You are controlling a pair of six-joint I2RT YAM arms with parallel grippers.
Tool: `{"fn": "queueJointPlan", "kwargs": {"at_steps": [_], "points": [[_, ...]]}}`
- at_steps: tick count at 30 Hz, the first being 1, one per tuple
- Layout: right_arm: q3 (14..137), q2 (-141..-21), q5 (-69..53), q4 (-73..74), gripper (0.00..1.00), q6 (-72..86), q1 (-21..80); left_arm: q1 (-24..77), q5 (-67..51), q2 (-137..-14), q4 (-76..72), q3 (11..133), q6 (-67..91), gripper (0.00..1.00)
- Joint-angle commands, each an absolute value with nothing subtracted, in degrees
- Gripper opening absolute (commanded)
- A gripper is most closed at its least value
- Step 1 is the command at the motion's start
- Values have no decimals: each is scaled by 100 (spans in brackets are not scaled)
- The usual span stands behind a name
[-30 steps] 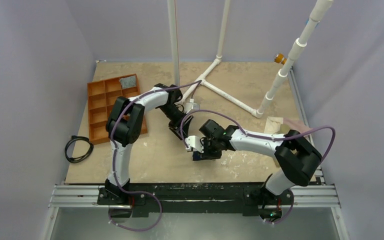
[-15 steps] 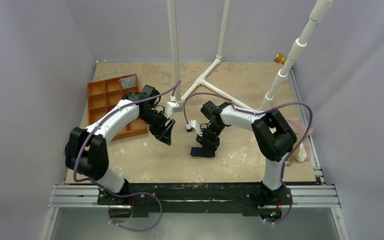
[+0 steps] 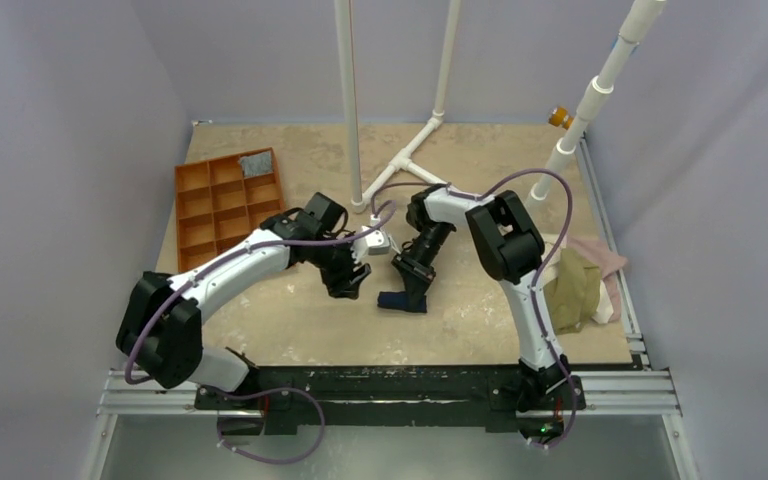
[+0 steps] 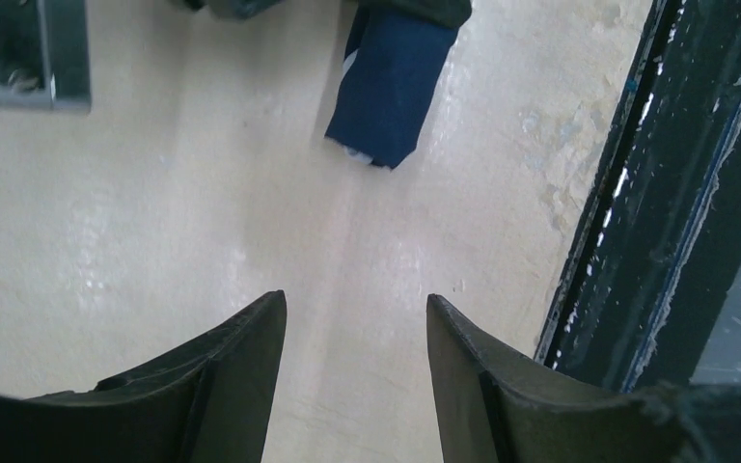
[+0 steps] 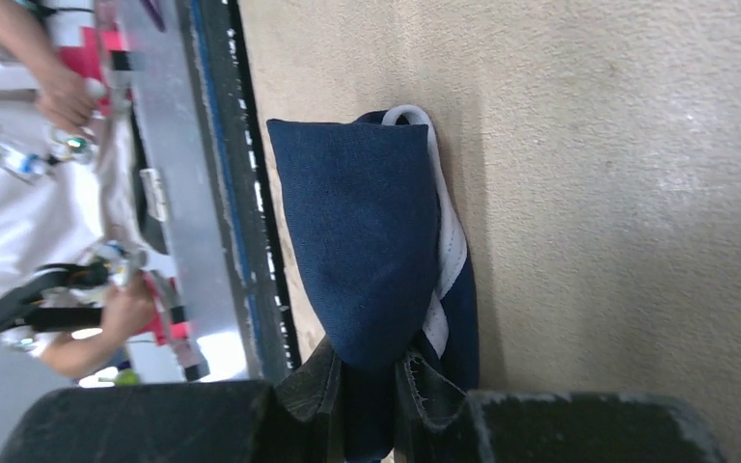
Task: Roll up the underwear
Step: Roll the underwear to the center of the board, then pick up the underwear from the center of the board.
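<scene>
The underwear (image 3: 401,300) is a navy-blue roll with a white trim, lying on the table near its front middle. In the right wrist view the underwear (image 5: 371,241) lies lengthwise ahead of my right gripper (image 5: 371,371), which is shut on its near end. From above, my right gripper (image 3: 413,284) points down onto the roll from behind. My left gripper (image 3: 350,284) hovers just left of the roll, open and holding nothing. In the left wrist view the underwear (image 4: 391,87) lies well beyond my left gripper (image 4: 355,304).
An orange compartment tray (image 3: 192,215) sits at the back left with a grey cloth (image 3: 256,162) in one corner cell. An olive-green garment (image 3: 572,290) and a pale pink cloth (image 3: 600,255) lie at the right edge. White pipes (image 3: 405,160) stand behind. The black front rail (image 4: 637,193) is close.
Both arms have swung: my right arm now reaches the roll from behind, uncovering the olive garment. My left gripper has risen a little, and the roll has stayed in place.
</scene>
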State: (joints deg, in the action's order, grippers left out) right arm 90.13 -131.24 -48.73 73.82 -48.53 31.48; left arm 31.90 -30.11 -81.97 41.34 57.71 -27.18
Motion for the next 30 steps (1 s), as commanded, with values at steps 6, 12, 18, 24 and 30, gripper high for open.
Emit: {"fn": "queueJointPlan", "kwargs": {"at_steps": [6, 12, 18, 24, 30], "points": [[9481, -14185, -4777, 7586, 0, -5886, 2922, 4087, -2196, -8648, 2658, 5871, -2886, 54], [9577, -14449, -4853, 7793, 0, -6012, 2837, 4628, -1809, -9032, 2290, 5896, -3041, 55], [9624, -14501, -4844, 7794, 0, -5939, 2827, 5014, -1612, -9350, 2085, 5997, -3177, 56], [9621, -14516, -4834, 7749, 0, -5884, 2829, 5239, -1521, -9640, 1898, 6073, -3164, 56], [9620, -14511, -4816, 7729, 0, -5857, 2823, 5317, -1560, -9980, 1766, 6112, -3133, 56]]}}
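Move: The rolled underwear, pinched by the right fingers, lies crosswise: its middle is about 11 cm to the left hand's right, 1 cm back and some 8 cm below. From the left hand, the wooden box is roughly 16 cm ahead and 24 cm left, and the pipe frame's near-left foot some 18 cm ahead and 2 cm right, both about 9 cm lower. From the right hand the roll's middle is about 2 cm left, 1 cm back, level in height. The right fingers keep their pinch on the rolled underwear, the wrist turning it some 15 degrees farther, top going forward, and then holding still. Meanwhile the left hand swings about 10 cm to the right and sinks 6 or 7 cm, rightward first and then steadily down, yawing clockwise, to bring its still-open fingers astride the roll's left half. ##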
